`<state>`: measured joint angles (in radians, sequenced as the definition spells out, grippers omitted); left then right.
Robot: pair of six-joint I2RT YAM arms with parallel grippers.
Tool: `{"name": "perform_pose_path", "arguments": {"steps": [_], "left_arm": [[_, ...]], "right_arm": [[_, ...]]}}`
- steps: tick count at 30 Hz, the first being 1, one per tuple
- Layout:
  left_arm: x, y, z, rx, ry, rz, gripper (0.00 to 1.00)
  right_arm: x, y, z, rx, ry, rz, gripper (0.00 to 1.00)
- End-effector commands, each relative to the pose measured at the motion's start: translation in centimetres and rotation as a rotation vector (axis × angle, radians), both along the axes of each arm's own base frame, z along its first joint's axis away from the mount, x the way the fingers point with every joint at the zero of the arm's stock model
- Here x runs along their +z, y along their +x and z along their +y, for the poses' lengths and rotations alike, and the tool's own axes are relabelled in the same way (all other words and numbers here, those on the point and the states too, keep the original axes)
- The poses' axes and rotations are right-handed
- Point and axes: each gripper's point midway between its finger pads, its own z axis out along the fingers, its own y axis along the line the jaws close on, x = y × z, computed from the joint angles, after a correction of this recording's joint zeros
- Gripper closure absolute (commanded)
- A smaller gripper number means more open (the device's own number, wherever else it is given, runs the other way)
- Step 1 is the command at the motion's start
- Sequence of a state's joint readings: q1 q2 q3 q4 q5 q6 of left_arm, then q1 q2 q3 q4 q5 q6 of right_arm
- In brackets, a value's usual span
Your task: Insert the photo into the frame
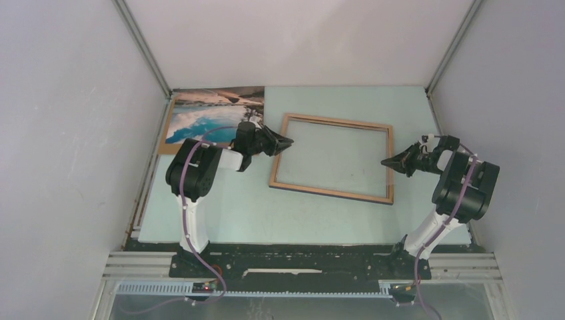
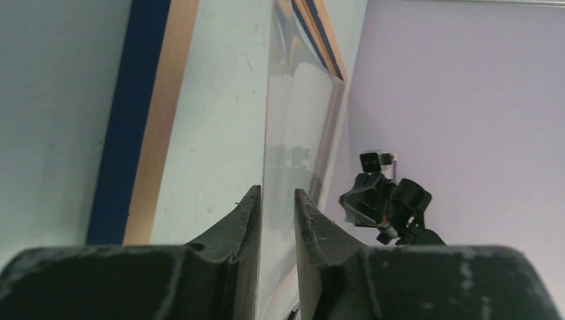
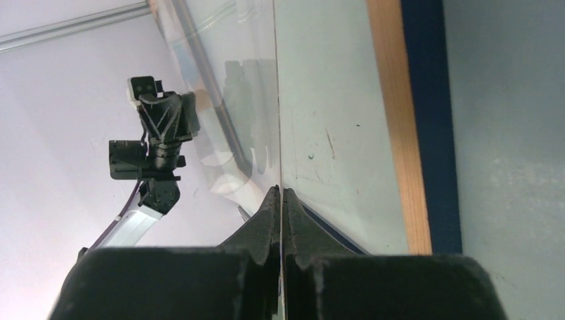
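The frame (image 1: 333,193), light brown wood, lies flat mid-table. In the wrist views its wood-and-navy rail (image 2: 156,120) (image 3: 400,133) runs beside a clear pane (image 2: 300,113) (image 3: 253,100) seen edge-on. My right gripper (image 1: 386,162) (image 3: 280,190) sits at the frame's right side, shut on the pane's thin edge. At the frame's left side, my left gripper (image 1: 288,142) (image 2: 276,193) straddles the pane with a visible gap between its jaws. The photo (image 1: 213,110), turquoise water and white surf, lies face up at the back left, behind the left arm.
A brown backing board (image 1: 166,139) pokes out from under the photo's left side. Pale walls close in the teal table mat (image 1: 233,213) on three sides. The arm bases stand at the near edge.
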<state>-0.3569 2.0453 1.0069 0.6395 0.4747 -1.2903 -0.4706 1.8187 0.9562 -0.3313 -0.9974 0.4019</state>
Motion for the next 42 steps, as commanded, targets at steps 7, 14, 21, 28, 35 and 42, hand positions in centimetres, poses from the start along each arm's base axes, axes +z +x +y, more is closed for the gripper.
{"name": "perform_pose_path", "arguments": {"steps": [7, 14, 21, 28, 35, 42], "left_arm": [[0.5, -0.2, 1.3, 0.001, 0.092, -0.044, 0.84], [1.0, 0.3, 1.3, 0.004, 0.089, -0.054, 0.99], [0.9, 0.2, 1.5, 0.003, 0.092, -0.052, 1.0], [2.1, 0.3, 1.9, 0.015, 0.084, -0.078, 1.0], [2.9, 0.1, 2.4, 0.023, 0.081, -0.094, 1.0], [2.9, 0.8, 2.2, 0.027, 0.065, -0.091, 1.0]], "right_arm": [[2.3, 0.4, 0.3, 0.026, -0.013, -0.091, 1.0], [1.7, 0.3, 0.0, 0.016, -0.015, -0.07, 1.0], [1.4, 0.2, -0.4, 0.004, -0.02, -0.059, 1.0], [1.6, 0.2, -0.5, 0.001, -0.028, -0.063, 1.0], [2.0, 0.1, -0.9, -0.011, -0.036, -0.072, 1.0], [1.7, 0.3, -1.0, -0.017, -0.029, -0.065, 1.0]]}}
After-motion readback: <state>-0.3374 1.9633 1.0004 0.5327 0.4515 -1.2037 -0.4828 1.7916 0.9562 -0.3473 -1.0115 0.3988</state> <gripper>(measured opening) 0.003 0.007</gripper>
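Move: The clear sheet's left edge runs between my open left fingertips, about 2 cm below my left hand and roughly 1 cm to its left. The frame's left bar lies some 5 cm left, 4 cm back and 7 cm down; the photo is about 29 cm left and 10 cm ahead, near table level. From my right hand, which already grips the sheet's right edge, that left edge is some 34 cm left and 8 cm ahead. I sink my left hand about 2 cm, easing roughly 1 cm left, to bring the slightly open fingers level with the clear sheet's left edge, and shut them on it from above and below. After a short hold I lift it some 3.5 cm, up off the frame's left bar, while my right hand keeps its pinch on the other side and rises only about 1 cm. ##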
